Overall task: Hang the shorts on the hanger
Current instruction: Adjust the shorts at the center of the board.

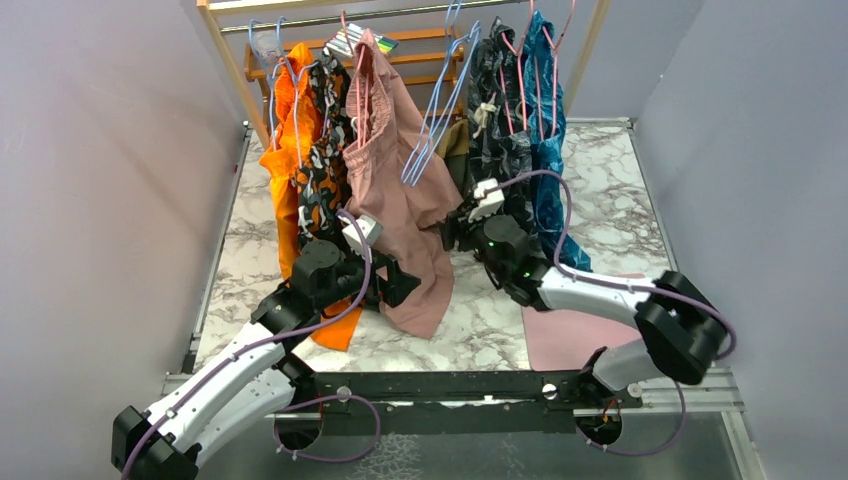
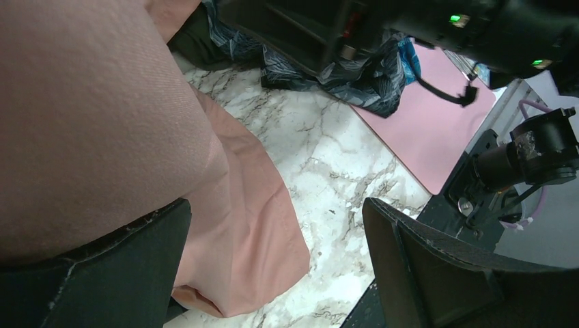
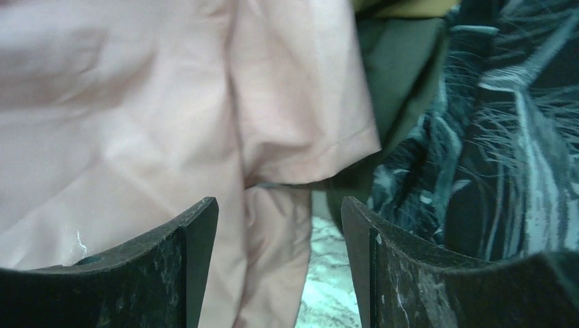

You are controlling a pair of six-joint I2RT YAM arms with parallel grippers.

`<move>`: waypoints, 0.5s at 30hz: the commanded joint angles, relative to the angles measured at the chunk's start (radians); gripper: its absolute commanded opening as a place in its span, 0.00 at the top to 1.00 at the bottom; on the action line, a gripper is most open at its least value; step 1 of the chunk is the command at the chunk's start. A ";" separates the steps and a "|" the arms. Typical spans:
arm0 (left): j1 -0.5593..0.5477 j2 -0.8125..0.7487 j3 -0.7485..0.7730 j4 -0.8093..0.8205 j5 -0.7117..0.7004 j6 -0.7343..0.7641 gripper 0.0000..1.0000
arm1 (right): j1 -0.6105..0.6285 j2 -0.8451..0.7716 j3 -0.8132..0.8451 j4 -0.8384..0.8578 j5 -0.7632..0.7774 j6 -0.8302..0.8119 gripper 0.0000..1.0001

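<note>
The olive-green shorts (image 1: 456, 141) hang at the rack between the dusty-pink shorts (image 1: 395, 170) and the dark leaf-print shorts (image 1: 500, 120). Only a strip of them shows. In the right wrist view the olive-green shorts (image 3: 401, 65) show past the pink hem. A light-blue hanger (image 1: 432, 120) hangs bare just left of them, among others alike. My right gripper (image 1: 452, 228) (image 3: 280, 205) is open just below the olive cloth, with nothing between its fingers. My left gripper (image 1: 402, 285) (image 2: 276, 205) is open low beside the pink shorts' leg.
Orange shorts (image 1: 290, 150), camouflage-print shorts (image 1: 325, 160) and a teal garment (image 1: 548, 150) also hang on the wooden rack (image 1: 235, 70). A pink mat (image 1: 565, 335) lies on the marble table (image 1: 480, 320) at the front right. Grey walls close both sides.
</note>
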 commanded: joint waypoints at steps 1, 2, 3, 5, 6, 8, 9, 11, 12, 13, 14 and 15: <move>-0.001 -0.020 -0.005 0.027 0.008 0.009 0.02 | 0.004 -0.148 -0.078 0.030 -0.303 -0.101 0.30; -0.001 -0.021 -0.005 0.026 0.007 0.009 0.02 | 0.004 -0.180 -0.096 0.015 -0.364 -0.125 0.30; -0.001 -0.022 -0.006 0.026 0.007 0.009 0.02 | 0.009 -0.211 -0.116 0.010 -0.391 -0.140 0.30; -0.001 -0.024 -0.007 0.026 0.007 0.009 0.02 | 0.031 -0.247 -0.132 0.018 -0.413 -0.166 0.31; -0.001 -0.023 -0.005 0.026 0.005 0.009 0.02 | 0.038 -0.256 -0.130 0.017 -0.435 -0.186 0.31; -0.001 -0.024 -0.005 0.023 0.004 0.009 0.02 | 0.063 -0.254 -0.127 0.011 -0.431 -0.225 0.31; -0.001 -0.027 -0.005 0.021 0.004 0.009 0.02 | 0.079 -0.252 -0.125 0.005 -0.418 -0.250 0.31; -0.001 -0.033 -0.006 0.020 0.001 0.009 0.02 | 0.125 -0.242 -0.126 0.003 -0.362 -0.312 0.31; -0.001 -0.036 -0.007 0.020 -0.001 0.009 0.02 | 0.148 -0.235 -0.128 0.008 -0.332 -0.348 0.31; -0.001 -0.040 -0.007 0.019 -0.002 0.009 0.02 | 0.170 -0.226 -0.128 0.013 -0.301 -0.382 0.31; -0.001 -0.042 -0.006 0.020 -0.004 0.011 0.02 | 0.186 -0.216 -0.130 0.022 -0.266 -0.409 0.31; -0.001 -0.043 -0.005 0.019 -0.006 0.011 0.02 | 0.190 -0.204 -0.133 0.033 -0.232 -0.424 0.31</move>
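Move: The pink shorts' near leg hangs about 8 cm to the right hand's left, 2 cm back and slightly lower. The left gripper is some 10 cm left and 9 cm back, about level with the right one. The dark leaf-print shorts hang about 10 cm ahead and 10 cm right; the empty blue hangers are 12 cm ahead, 3 cm left and well above. From the left hand, that near leg is about 5 cm ahead, at its own height. Backwards, away from the dark leaf-print shorts and the pink shorts' far leg, the right hand pulls about 10 cm towards the left gripper. It rises some 4 cm early on and veers left in the second half, swinging its fingers about 30 degrees counter-clockwise to face across the pink shorts and tipping them up a little. The fingers stay partly open and empty. ##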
